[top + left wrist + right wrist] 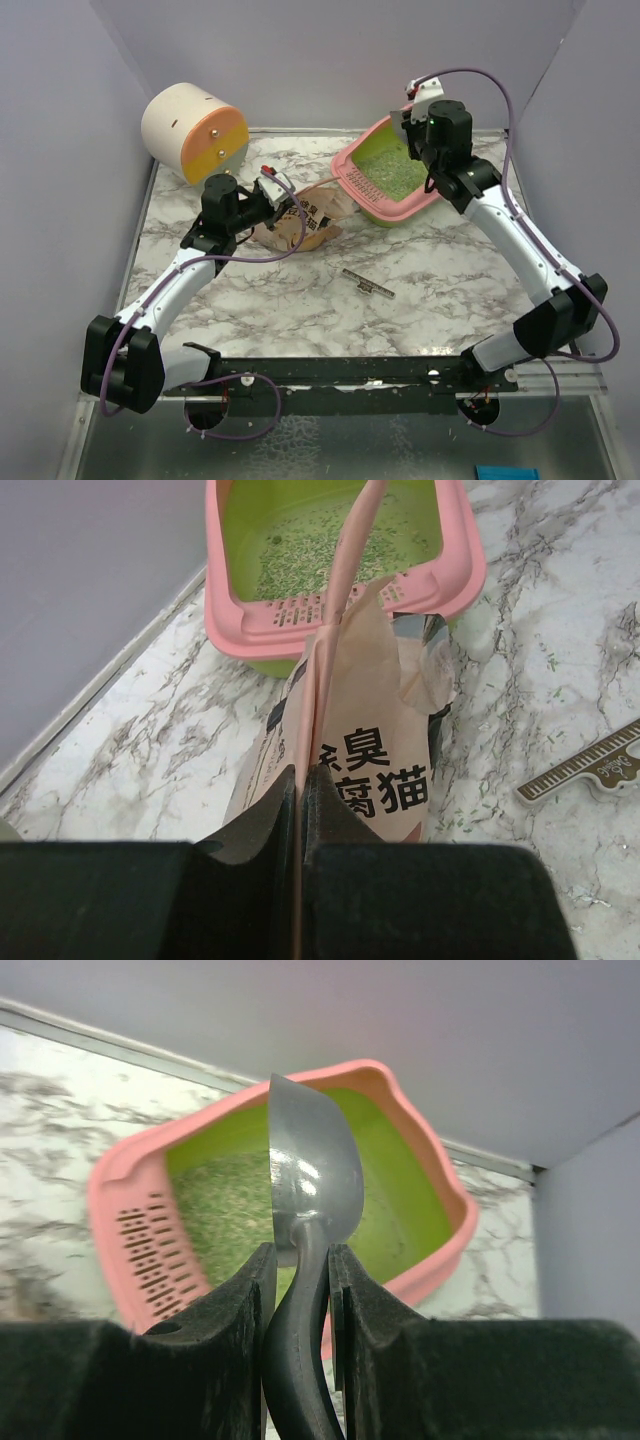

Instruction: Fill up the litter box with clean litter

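Observation:
The pink litter box [354,182] with its lime-green inside stands at the back right of the table. Greyish-green litter [392,172] covers part of its floor. My right gripper [414,140] hangs over the box's far right side, shut on the dark handle of a grey metal scoop [312,1165]. The scoop's bowl is held above the box [115,1185] and its litter [225,1210]. My left gripper [285,207] is shut on the top edge of the crinkled peach-pink bag [375,750], whose mouth faces the slotted rim [300,610] of the box.
A cream-and-orange cylinder [195,130] lies at the back left. A thin metal strip [368,284] rests on the marble table in front of the box. Loose granules are scattered around the bag. Grey walls close in the back and both sides.

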`<state>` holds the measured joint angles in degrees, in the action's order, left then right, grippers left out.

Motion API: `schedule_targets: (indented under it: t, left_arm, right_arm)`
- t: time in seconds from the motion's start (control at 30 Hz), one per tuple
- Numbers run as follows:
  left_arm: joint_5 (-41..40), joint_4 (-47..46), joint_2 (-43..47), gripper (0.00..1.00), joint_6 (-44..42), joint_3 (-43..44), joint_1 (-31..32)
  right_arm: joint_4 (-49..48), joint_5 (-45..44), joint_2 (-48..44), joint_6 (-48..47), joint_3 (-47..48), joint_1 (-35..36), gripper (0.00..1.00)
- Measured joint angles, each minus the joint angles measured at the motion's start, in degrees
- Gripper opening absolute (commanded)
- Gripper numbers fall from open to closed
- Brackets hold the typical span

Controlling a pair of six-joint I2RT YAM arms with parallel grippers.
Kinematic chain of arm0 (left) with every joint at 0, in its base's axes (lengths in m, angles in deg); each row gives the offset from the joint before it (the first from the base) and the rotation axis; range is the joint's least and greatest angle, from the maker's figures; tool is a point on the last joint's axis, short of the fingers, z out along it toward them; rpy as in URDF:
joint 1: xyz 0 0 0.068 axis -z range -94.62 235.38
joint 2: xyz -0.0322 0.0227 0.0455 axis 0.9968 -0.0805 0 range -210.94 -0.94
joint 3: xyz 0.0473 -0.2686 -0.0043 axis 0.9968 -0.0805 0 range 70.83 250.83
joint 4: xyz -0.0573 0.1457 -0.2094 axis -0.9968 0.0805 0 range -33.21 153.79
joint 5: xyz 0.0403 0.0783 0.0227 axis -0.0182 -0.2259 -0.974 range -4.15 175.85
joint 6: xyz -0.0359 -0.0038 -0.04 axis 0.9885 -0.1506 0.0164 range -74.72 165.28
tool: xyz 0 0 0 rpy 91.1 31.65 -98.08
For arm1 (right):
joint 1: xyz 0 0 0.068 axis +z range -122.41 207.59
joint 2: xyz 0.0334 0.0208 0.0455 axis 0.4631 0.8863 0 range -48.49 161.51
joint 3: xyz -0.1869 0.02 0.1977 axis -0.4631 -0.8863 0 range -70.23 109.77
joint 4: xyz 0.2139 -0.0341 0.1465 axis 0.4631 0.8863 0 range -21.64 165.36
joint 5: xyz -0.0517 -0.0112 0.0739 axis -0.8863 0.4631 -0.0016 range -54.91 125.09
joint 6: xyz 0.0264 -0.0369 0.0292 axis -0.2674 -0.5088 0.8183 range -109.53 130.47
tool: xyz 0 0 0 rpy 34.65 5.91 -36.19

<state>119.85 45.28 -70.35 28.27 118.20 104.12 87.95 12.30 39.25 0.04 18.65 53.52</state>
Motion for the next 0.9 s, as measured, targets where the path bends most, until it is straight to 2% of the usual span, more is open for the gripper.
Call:
schedule_targets:
  t: [0.27,0.47,0.77,0.8,0.83,0.87,0.9]
  left_arm:
    - [-0.2,0.13,0.81,0.0,0.0,-0.02,-0.15]
    - [-0.5,-0.04,1.18,0.2,0.44,-0.07,-0.28]
    - [-2.36,-1.95,4.85,0.38,2.82,-0.04,-0.24]
    - [-2.67,-2.05,5.22,0.47,3.39,-0.04,-0.24]
    - [-3.15,-2.19,5.62,0.9,4.0,-0.04,-0.24]
    - [-3.69,-2.34,6.08,0.98,4.83,-0.04,-0.24]
    - [-4.0,-2.47,6.62,0.99,5.38,-0.04,-0.24]
  right_arm:
    - [4.87,10.08,-12.96,9.66,-7.34,0.02,0.01]
    - [7.65,13.73,-22.45,14.6,-13.57,0.02,0.01]
    - [13.09,20.31,-30.32,20.31,-19.17,0.22,0.01]
    - [14.03,20.92,-30.91,20.83,-19.45,0.24,0.01]
    - [14.82,21.46,-31.47,21.51,-19.74,0.24,0.01]
    - [15.78,22.25,-32.5,22.51,-20.15,0.26,0.01]
    - [16.74,22.95,-33.38,23.34,-20.63,0.26,0.01]
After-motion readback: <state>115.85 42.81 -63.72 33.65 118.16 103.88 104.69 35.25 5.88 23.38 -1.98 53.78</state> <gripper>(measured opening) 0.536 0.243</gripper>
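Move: The paper litter bag stands under the left hand, its top edge already pinched there; its middle is about 5 cm ahead, 6 cm right and 13 cm below. The litter box's middle is some 15 cm straight ahead of the right hand, which holds the scoop, and about 28 cm below. From the right hand, the bag is roughly 5 cm back and 23 cm left, and the slotted metal strip 18 cm back and 8 cm left. The bag's top edge comes free as the left fingers, after a brief hold, open to about half and the hand rises some 5 cm off it. The scoop, still gripped in the right hand, is pulled straight back about 18 cm, away from over the litter box, rolling left side up and, late on, sinking slightly as it tips down. ##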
